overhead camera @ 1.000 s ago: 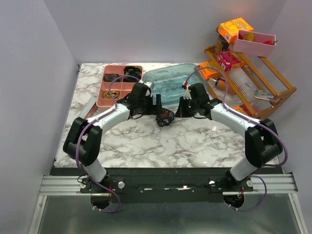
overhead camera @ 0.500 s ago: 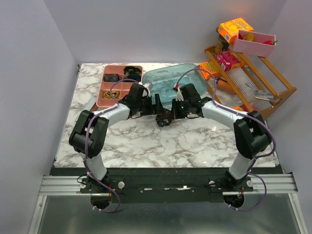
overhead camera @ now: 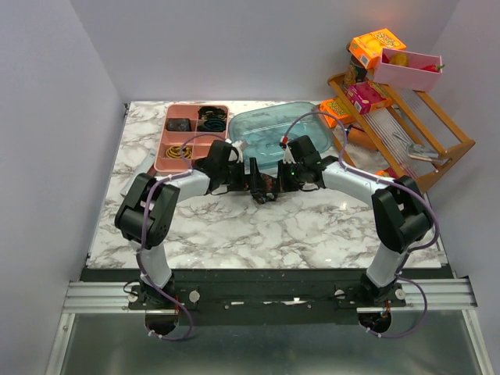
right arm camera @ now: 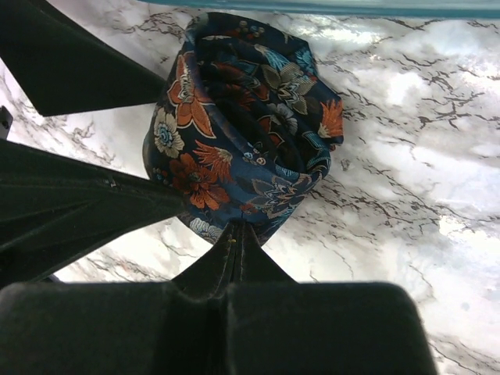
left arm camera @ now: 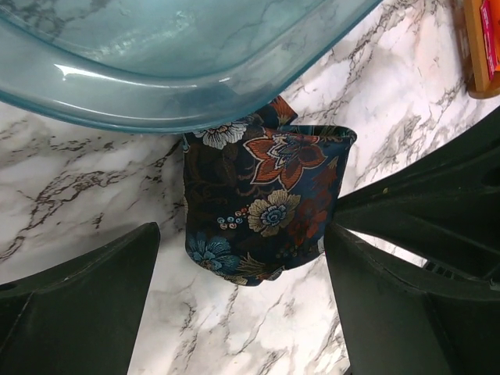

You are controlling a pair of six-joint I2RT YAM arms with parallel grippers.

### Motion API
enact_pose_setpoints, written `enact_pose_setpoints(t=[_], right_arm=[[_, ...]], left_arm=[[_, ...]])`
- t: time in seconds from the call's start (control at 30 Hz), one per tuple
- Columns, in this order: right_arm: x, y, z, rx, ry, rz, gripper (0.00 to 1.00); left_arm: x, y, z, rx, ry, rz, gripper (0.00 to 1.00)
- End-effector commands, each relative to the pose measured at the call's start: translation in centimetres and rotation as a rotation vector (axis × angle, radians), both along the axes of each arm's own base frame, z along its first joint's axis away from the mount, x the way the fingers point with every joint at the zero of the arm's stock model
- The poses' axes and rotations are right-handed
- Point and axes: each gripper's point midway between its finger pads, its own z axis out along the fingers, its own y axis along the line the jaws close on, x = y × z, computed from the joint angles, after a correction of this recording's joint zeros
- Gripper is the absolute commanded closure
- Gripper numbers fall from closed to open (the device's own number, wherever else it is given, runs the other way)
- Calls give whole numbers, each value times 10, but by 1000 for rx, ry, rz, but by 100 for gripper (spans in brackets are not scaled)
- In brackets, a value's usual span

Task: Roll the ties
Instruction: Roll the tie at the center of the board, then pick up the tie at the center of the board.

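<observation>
One of the ties (overhead camera: 268, 188), dark navy with orange and pale-blue flowers, is rolled into a bundle on the marble beside the teal tray (overhead camera: 269, 125). The roll (right arm camera: 242, 133) fills the middle of the right wrist view. My right gripper (right arm camera: 238, 234) is shut, its tips just at the roll's near edge. In the top view the right gripper (overhead camera: 279, 182) is just right of the roll. My left gripper (left arm camera: 242, 301) is open, its fingers (left arm camera: 78, 305) standing wide on either side of the roll (left arm camera: 262, 207) without touching it. It sits left of the roll, left gripper (overhead camera: 254, 176).
The teal tray's rim (left arm camera: 180, 109) lies directly behind the roll. A pink compartment tray (overhead camera: 187, 137) with small items sits at back left. A wooden rack (overhead camera: 406, 129) with boxes and a pink bin (overhead camera: 406, 69) stands at the right.
Both arms have drawn in toward the teal tray, elbows folding closer. The rolled tie stayed in place as the right gripper came down beside it. The left gripper stayed open.
</observation>
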Motion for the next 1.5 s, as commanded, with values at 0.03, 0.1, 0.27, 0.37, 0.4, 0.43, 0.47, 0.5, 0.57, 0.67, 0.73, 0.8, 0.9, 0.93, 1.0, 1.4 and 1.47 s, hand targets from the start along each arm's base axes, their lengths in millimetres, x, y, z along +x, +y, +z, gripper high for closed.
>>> enact_pose_setpoints(t=[0.03,0.1,0.27,0.37,0.4,0.43,0.47,0.5,0.57,0.67,0.73,0.8,0.9,0.93,1.0,1.4,1.47], right_arm=[[-7,-12,-20,-75,45,-25,98],[-8,-14,-24,-83,56,-25,98],[-10,-15,-30,-91,72,-27,98],[-11,-16,-35,-99,80,-26,98],[-11,-16,-34,-99,80,-25,98],[-11,-15,-34,-97,82,-25,98],[-12,-16,-35,-101,84,-25,98],[-11,-16,-35,-103,83,-26,98],[-10,-18,-37,-109,84,-29,98],[-8,-18,-38,-112,85,-28,98],[-7,-18,-40,-115,87,-27,98],[-7,-18,-43,-117,93,-26,98],[-8,-18,-46,-121,98,-26,98],[-8,-18,-48,-121,102,-25,98],[-8,-18,-49,-123,101,-28,98],[-4,-17,-45,-117,90,-31,98],[-3,-16,-44,-115,86,-31,98]], left_arm=[[-12,-4,-16,-35,33,-41,4],[-13,-6,-16,-50,38,-47,4],[-14,-15,-17,-90,44,-56,5],[-16,-23,-18,-101,45,-74,6],[-16,-25,-19,-107,48,-78,8],[-16,-29,-17,-124,41,-88,9],[-17,-33,-17,-131,41,-96,10],[-18,-35,-17,-136,45,-99,11],[-20,-40,-15,-148,34,-113,12],[-21,-45,-8,-185,14,-126,13],[-22,-49,-5,-207,4,-138,15],[-25,-52,-3,-218,-1,-153,18],[-27,-56,-1,-238,-5,-168,26],[-27,-57,0,-246,-10,-172,28],[-30,-59,1,-258,-7,-187,33],[-41,-67,-8,-216,-1,-243,50],[-42,-68,-7,-220,0,-250,57]])
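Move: The rolled tie stands on edge about 5 cm right and 2 cm back of the open left hand, some 3 cm below it; from the shut right hand it lies 4 cm left, 1 cm ahead and 3 cm down. The blue bin's middle is roughly 14 cm ahead and 9 cm right of the left hand, the pink organizer's about 11 cm ahead and 19 cm left. Left fingers slide about 5 cm right around the tie roll, half closing onto it; shut right fingertips sink 4 cm alongside. ##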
